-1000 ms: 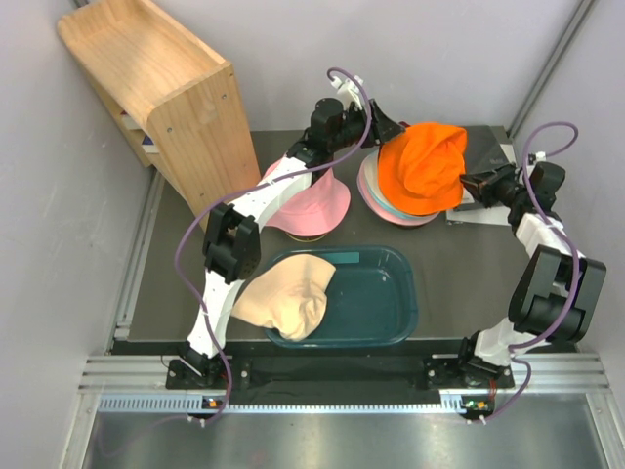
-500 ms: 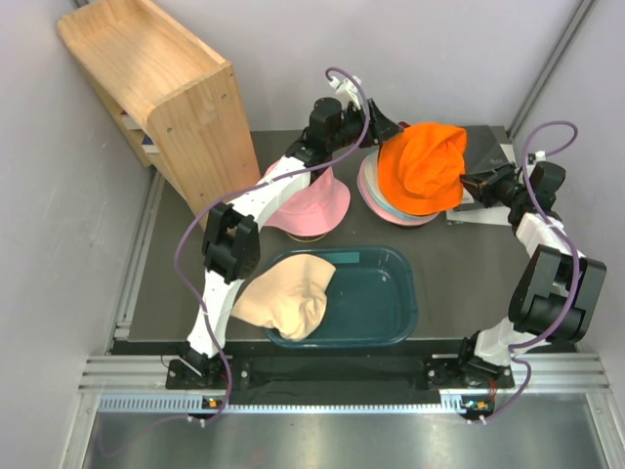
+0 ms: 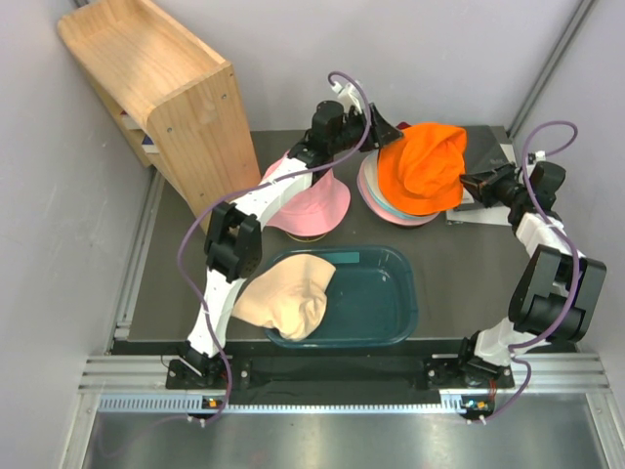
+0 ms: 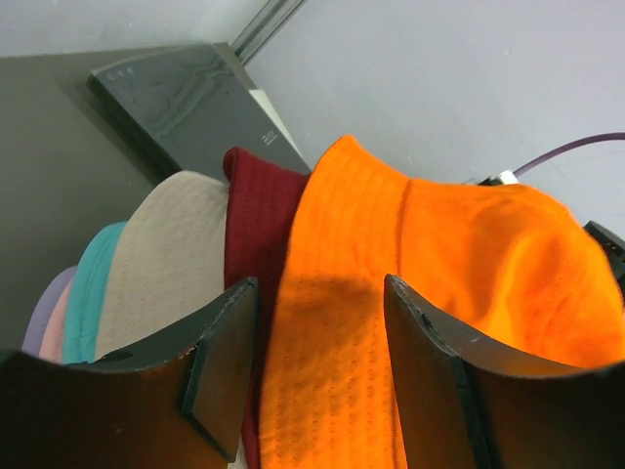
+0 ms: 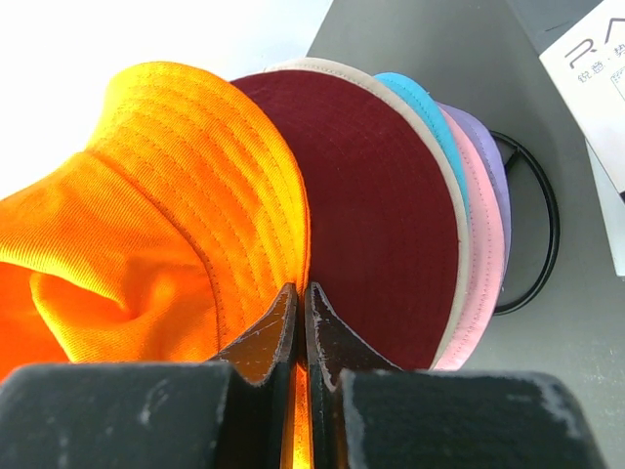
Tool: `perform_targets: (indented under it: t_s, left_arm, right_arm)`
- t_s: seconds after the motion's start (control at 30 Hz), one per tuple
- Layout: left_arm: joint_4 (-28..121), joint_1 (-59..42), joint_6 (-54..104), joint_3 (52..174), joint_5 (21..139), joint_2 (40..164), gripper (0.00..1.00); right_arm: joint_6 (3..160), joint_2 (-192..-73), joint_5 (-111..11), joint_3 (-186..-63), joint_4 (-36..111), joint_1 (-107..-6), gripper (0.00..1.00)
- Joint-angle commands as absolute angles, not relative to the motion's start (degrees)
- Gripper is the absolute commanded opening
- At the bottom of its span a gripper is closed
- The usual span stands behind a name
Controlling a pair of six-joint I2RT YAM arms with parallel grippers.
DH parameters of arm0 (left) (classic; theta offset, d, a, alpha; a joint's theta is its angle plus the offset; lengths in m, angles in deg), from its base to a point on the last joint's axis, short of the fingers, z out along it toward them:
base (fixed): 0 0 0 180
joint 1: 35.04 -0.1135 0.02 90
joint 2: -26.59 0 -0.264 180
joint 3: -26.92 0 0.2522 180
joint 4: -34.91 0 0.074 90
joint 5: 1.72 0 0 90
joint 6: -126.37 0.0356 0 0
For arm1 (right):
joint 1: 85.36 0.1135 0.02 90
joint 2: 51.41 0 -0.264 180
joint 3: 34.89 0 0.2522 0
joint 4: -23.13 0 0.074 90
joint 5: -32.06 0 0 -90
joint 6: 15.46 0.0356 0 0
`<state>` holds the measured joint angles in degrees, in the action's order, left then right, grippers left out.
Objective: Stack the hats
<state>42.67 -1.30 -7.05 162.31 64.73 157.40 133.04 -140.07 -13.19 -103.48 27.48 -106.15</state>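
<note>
An orange hat point(image 3: 422, 166) lies crumpled on top of a stack of hats point(image 3: 391, 213) at the back right. In the right wrist view my right gripper point(image 5: 301, 305) is shut on the orange hat's point(image 5: 166, 195) brim, just above a maroon hat point(image 5: 381, 215). My left gripper point(image 3: 383, 131) hovers at the orange hat's far left side. It stands open point(image 4: 317, 342), with orange fabric point(image 4: 439, 244) showing between its fingers. Below that the maroon point(image 4: 259, 215), beige point(image 4: 176, 254) and teal point(image 4: 93, 283) brims fan out. A pink hat point(image 3: 317, 205) sits left of the stack. A peach hat point(image 3: 288, 298) drapes over the tub's rim.
A dark teal tub point(image 3: 376, 303) stands at the front middle. A wooden shelf point(image 3: 156, 83) fills the back left corner. A black wire ring point(image 5: 542, 234) sits under the stack. White paper point(image 5: 596, 88) and a dark flat pad point(image 4: 186, 93) lie beside it.
My left gripper has barely moved. The right arm and the hats have not visibly moved.
</note>
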Motion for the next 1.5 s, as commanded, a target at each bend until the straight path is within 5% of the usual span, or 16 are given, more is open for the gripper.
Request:
perform_targets:
  t_s: [0.0, 0.07, 0.2, 0.23, 0.3, 0.8, 1.47]
  left_arm:
    - [40.76, -1.2, -7.49, 163.38, 62.19, 158.43, 0.56]
    - [40.06, -0.93, -7.49, 163.12, 61.39, 158.26, 0.52]
    - [37.95, -0.67, -8.89, 162.15, 60.07, 157.9, 0.23]
    - [37.25, -0.76, -9.59, 161.89, 59.98, 157.73, 0.09]
    - [36.98, -0.76, -9.95, 161.71, 60.07, 157.38, 0.0]
    - [36.62, -1.9, -12.94, 164.44, 65.08, 154.74, 0.0]
    - [43.83, -3.22, -9.6, 165.31, 69.47, 161.77, 0.0]
  right_arm:
    - [131.67, -140.09, -12.85, -105.69, 25.47, -106.01, 0.0]
    - [131.58, -140.0, -12.85, -105.78, 25.47, -106.01, 0.0]
    - [131.94, -139.56, -12.67, -106.13, 25.47, -106.01, 0.0]
    - [132.11, -139.39, -12.41, -106.3, 25.64, -106.01, 0.0]
    - [132.38, -138.34, -11.8, -107.0, 26.43, -106.01, 0.0]
    - [136.6, -128.93, -12.41, -107.27, 31.26, -107.07, 0.0]
    - [131.59, -141.93, -17.68, -100.32, 23.01, -105.49, 0.0]
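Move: The orange hat's middle lies some 7 cm back and 5 cm right of the left hand, a little below; its near brim is already between the open fingers. The hat stack sits about 8 cm back, 3 cm right and 8 cm below, with the pink hat 19 cm left and 11 cm back. The right hand already grips the orange brim; the stack lies about 10 cm left, 1 cm ahead and 6 cm below. The left hand pinches the orange brim and eases down; the right, still gripping, lifts 6 cm, then lowers 7. ##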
